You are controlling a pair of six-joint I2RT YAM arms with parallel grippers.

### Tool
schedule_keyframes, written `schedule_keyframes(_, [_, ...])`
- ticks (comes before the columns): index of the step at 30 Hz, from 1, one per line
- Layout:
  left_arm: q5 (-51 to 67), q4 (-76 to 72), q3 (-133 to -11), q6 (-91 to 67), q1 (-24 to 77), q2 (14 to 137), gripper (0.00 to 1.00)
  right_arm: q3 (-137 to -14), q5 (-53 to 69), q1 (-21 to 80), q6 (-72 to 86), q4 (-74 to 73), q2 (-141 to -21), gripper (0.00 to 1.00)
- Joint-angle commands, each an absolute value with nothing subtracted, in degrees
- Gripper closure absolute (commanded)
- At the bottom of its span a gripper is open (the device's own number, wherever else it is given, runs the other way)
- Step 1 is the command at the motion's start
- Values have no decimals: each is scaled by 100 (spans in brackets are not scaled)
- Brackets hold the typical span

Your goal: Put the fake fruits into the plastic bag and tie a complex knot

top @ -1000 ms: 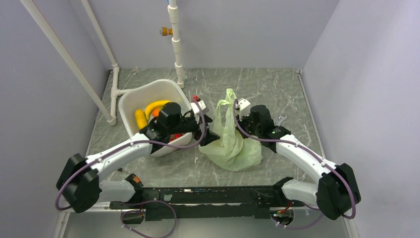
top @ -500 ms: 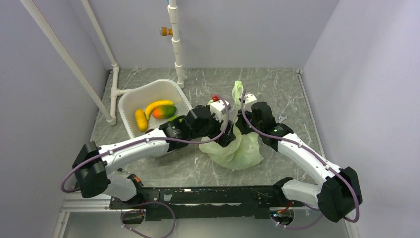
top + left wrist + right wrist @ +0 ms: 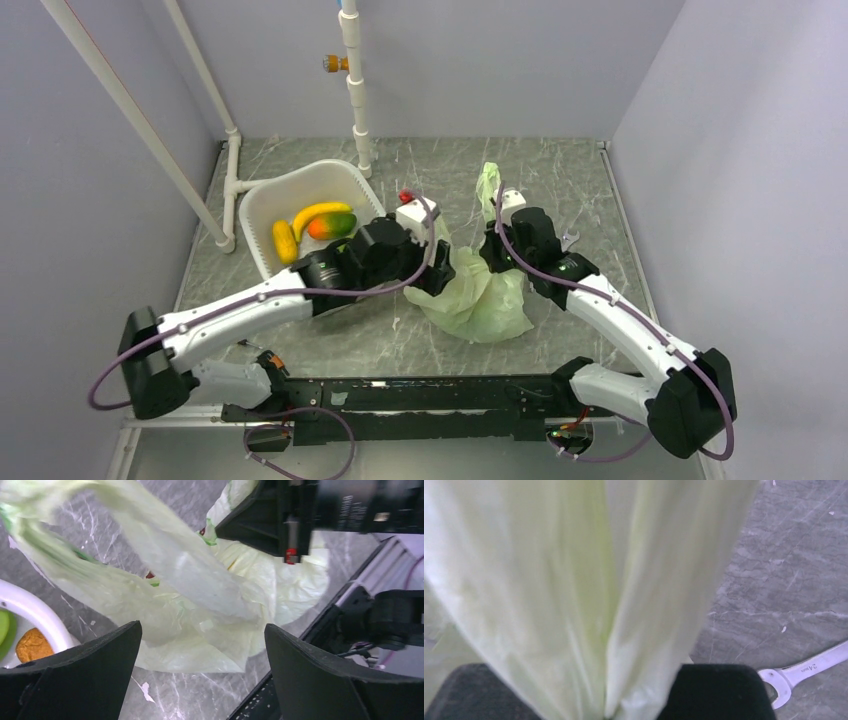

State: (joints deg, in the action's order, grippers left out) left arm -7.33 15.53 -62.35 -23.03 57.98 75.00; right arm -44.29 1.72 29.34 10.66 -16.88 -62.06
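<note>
The pale-green plastic bag (image 3: 482, 298) lies crumpled on the table at the centre. My right gripper (image 3: 493, 243) is shut on its upper film and holds a handle (image 3: 488, 182) up; the right wrist view shows the plastic (image 3: 574, 590) pinched between the fingers (image 3: 719, 690). My left gripper (image 3: 440, 276) is open and empty at the bag's left side; its wrist view shows the bag (image 3: 200, 605) beyond the wide-apart jaws, with small red spots inside. A banana (image 3: 318, 211), a mango (image 3: 334, 224) and a yellow fruit (image 3: 284, 240) lie in the white basin (image 3: 262, 200). No knot shows.
A steel wrench (image 3: 570, 238) lies on the table right of the right gripper and shows in the right wrist view (image 3: 809, 672). White pipes (image 3: 355, 90) stand at the back and back left. The basin rim (image 3: 30, 615) is close to my left finger.
My left gripper moved from the basin to the bag mouth, then drew back a little to the left and is open. The right gripper raised the bag handle higher.
</note>
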Motion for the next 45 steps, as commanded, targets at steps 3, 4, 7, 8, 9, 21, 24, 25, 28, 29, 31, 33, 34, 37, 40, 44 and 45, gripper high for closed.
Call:
schedule_keyframes(3, [-531, 1909, -6158, -2533, 5875, 6874, 1, -4528, 159, 2954, 1437, -1605, -5986, 100])
schedule_keyframes(4, [-551, 2029, -6176, -2614, 5877, 6896, 1, -4534, 189, 2944, 1482, -1592, -5963, 100])
schedule_keyframes(7, [-462, 2159, -6205, -2897, 5823, 7118, 1, -4553, 240, 2960, 1649, -1531, -5907, 100])
schedule_keyframes(8, [-395, 2142, -6235, -2941, 5823, 7201, 1, -4553, 245, 2964, 1666, -1515, -5906, 100])
schedule_keyframes(9, [-293, 2026, -6215, -2952, 5819, 7248, 1, -4557, 228, 2950, 1663, -1524, -5904, 100])
schedule_keyframes(21, [13, 1131, -5784, -3671, 5397, 7637, 1, -4378, 312, 2963, 1608, -1635, -5615, 100])
schedule_keyframes(24, [100, 1174, -5767, -3921, 5150, 7764, 1, -4326, 296, 2962, 1574, -1656, -5436, 100])
schedule_keyframes(25, [114, 1189, -5799, -3941, 5145, 7807, 1, -4310, 302, 2965, 1577, -1667, -5398, 100])
schedule_keyframes(28, [149, 1344, -6027, -3992, 5145, 7954, 1, -4237, 375, 2962, 1591, -1669, -5302, 100])
schedule_keyframes(29, [94, 1387, -6054, -4039, 5133, 8007, 1, -4211, 407, 2960, 1591, -1662, -5285, 100])
schedule_keyframes(31, [145, 1293, -6045, -4086, 5091, 8081, 1, -4153, 562, 2964, 1576, -1633, -5223, 100])
schedule_keyframes(33, [300, 987, -6001, -4035, 5063, 8147, 1, -4071, 787, 2961, 1539, -1563, -5169, 100])
schedule_keyframes(34, [413, 721, -5959, -3969, 5049, 8174, 1, -4039, 883, 2965, 1512, -1552, -5156, 100])
schedule_keyframes(37, [1023, -142, -5908, -3743, 4926, 8241, 15, -4027, 821, 2962, 1423, -1624, -5191, 100])
schedule_keyframes(40, [1618, -1103, -5686, -3171, 4796, 7977, 79, -4163, 664, 2954, 1237, -1823, -5322, 100])
schedule_keyframes(44, [2785, -1333, -5922, -1210, 4814, 7696, 100, -4612, 579, 2815, 631, -2119, -5679, 100])
schedule_keyframes(45, [2948, -1283, -5928, -801, 4816, 7638, 100, -4716, 599, 2800, 436, -2159, -5775, 100])
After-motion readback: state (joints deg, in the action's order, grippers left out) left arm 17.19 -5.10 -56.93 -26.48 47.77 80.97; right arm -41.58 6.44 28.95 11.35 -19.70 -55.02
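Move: Just 3 cm ahead of the open left fingers, 3 cm to their right and some 5 cm below hangs the plastic bag's loose left side. The bag's body sags roughly 6 cm back, 5 cm right and 14 cm below the left hand; the white basket is about 28 cm left, 7 cm farther out and 15 cm below it. For the right hand, that loose side lies about 6 cm to the left, level with it both fore-and-aft and in height. Lifting about 3 cm and easing back first, the left hand then sinks some 9 cm to the bag's loose side and reaches forward, its fingers tipping down about 20 degrees. There they shut on the film, pinching it, and carry it up about 5 cm and to the right. The right hand keeps its pinch on the bag's neck, drawing back about 3 cm, rising slightly and sinking again. ##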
